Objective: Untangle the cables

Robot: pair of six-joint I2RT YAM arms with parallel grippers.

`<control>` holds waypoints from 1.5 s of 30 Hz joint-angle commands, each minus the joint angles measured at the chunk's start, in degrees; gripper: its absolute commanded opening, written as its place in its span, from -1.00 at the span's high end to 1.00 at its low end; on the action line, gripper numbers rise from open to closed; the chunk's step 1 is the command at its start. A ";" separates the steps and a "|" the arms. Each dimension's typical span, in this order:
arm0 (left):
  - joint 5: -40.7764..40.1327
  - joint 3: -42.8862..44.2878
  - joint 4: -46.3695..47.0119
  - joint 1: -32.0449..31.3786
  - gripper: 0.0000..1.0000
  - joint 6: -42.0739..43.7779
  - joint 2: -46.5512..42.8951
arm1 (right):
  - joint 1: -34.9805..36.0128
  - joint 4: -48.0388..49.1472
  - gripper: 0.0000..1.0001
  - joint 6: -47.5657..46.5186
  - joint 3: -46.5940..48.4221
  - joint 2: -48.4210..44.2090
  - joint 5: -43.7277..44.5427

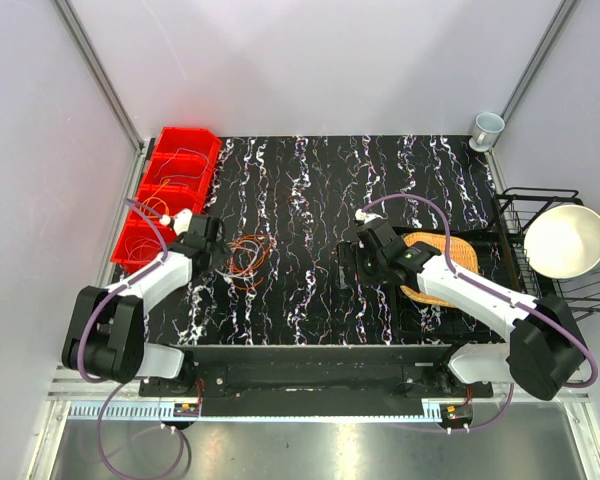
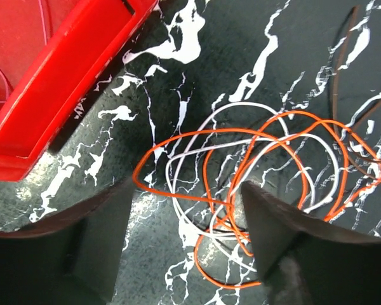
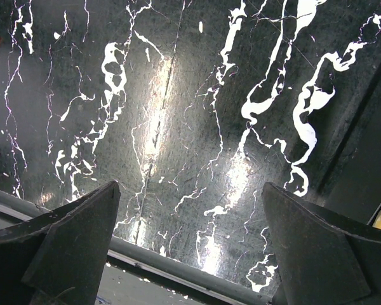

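Note:
The cables [image 1: 250, 258] lie as a loose tangle of orange, whitish and dark wires on the black marbled table, left of centre. My left gripper [image 1: 212, 250] hangs at the tangle's left edge. In the left wrist view the orange loops [image 2: 267, 136] and a whitish cable [image 2: 241, 105] spread ahead of the open left gripper [image 2: 187, 187]. Part of the tangle runs between its fingers, and the right finger [image 2: 273, 229] covers some strands. Nothing is pinched. My right gripper [image 1: 358, 262] stands wide open over bare table, as the right wrist view [image 3: 190, 185] also shows.
A row of red bins [image 1: 170, 190] stands at the table's left edge, close beside the left gripper [image 2: 51, 76], with thin wires inside. A woven yellow mat [image 1: 442, 265] lies under the right arm. A black wire rack [image 1: 510, 240] holds a white bowl [image 1: 565, 240]. A white cup [image 1: 487, 128] stands far right.

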 commanded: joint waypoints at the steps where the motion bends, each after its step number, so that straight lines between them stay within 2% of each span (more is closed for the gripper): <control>1: -0.35 0.52 3.65 0.33 0.00 -0.98 1.08 | -0.11 0.63 -0.98 -0.87 1.50 0.21 0.97; 3: -0.61 0.87 3.48 0.33 0.45 -0.89 1.26 | -0.20 0.63 -0.98 -0.78 1.59 0.29 0.88; 4: -0.79 1.57 3.13 0.25 0.90 -0.89 1.17 | -0.20 0.63 -0.98 -0.95 1.59 0.47 0.88; 5: -1.40 2.27 1.91 0.33 1.00 -0.63 1.17 | -0.20 0.72 -0.98 -0.87 1.59 0.56 0.88; 9: -2.98 7.28 -1.79 -0.10 1.00 1.30 -1.89 | -0.20 0.63 -0.97 -0.87 1.68 0.82 0.79; 13: -2.29 16.13 -3.20 -2.03 1.00 7.08 -6.21 | -0.11 0.63 -0.97 -0.87 1.85 1.09 0.97; 16: 3.67 24.14 -3.38 -4.23 1.00 13.31 -8.58 | -0.11 0.63 -0.97 -0.87 2.02 1.35 1.32; 18: 11.05 29.93 -3.82 -6.24 1.00 15.97 -10.77 | -0.20 0.54 -0.96 -0.95 2.11 1.44 1.23; 22: 22.83 34.80 -4.35 -9.77 1.00 21.33 -15.78 | -0.20 0.45 -0.96 -1.30 2.20 -0.75 -0.17; 23: 26.16 34.63 -4.35 -9.95 1.00 21.86 -16.75 | -0.20 0.71 -0.96 -1.48 2.12 -2.67 -0.70; 26: 28.91 31.56 -5.40 -9.86 1.00 23.01 -21.05 | -0.20 3.08 -0.99 0.61 0.71 -7.34 -1.85; 31: 41.21 17.95 2.50 -9.86 1.00 20.21 -29.84 | -0.20 4.40 -1.00 3.17 0.97 -13.57 -8.60; 33: 40.61 13.63 2.86 -9.86 1.00 20.20 -32.58 | -0.20 6.68 -0.99 3.88 0.71 -15.43 -12.03; 35: 36.66 12.48 0.41 -9.86 1.00 20.29 -32.93 | -0.11 10.01 -0.99 4.58 -0.34 -17.28 -15.28; 37: 37.17 11.69 -0.65 -9.86 1.00 19.94 -32.67 | -0.20 12.22 -0.99 5.02 -0.78 -17.37 -17.57; 42: 37.54 8.00 1.81 -9.86 1.00 16.51 -32.06 | -0.02 17.41 -0.99 7.57 -2.10 -13.25 -22.50; 45: 32.27 7.12 -0.29 -9.86 1.00 15.98 -31.09 | 0.42 19.61 -0.99 8.71 -2.37 -9.91 -22.07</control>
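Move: The orange cable is practically between the left hand's open fingers: the near loop lies right at the tips, and the heap's middle about 5 cm to the right, 1 cm ahead and 1 cm down. The white cable wound up with it centres some 4 cm to the right, level with the hand. The red bin with the pink cable stands about 12 cm to the left and 1 cm ahead. From the right hand, the orange cable lies roughly 21 cm left, 4 cm ahead and 5 cm down. The left hand shuts its fingers on the near loop of the orange cable beside the red bin and whips it steeply up about 35 cm, reaching slightly forward at first, then swinging back and to the right and easing down again to end some 22 cm above the start, with the wrist turned clockwise and its fingers tipped up out of their steep downward point. Late on, the wide-open right hand rises about 11 cm and shifts left towards the lifted orange cable, rolling so that its fingers swing to point more to the left, without touching the cable yet. ##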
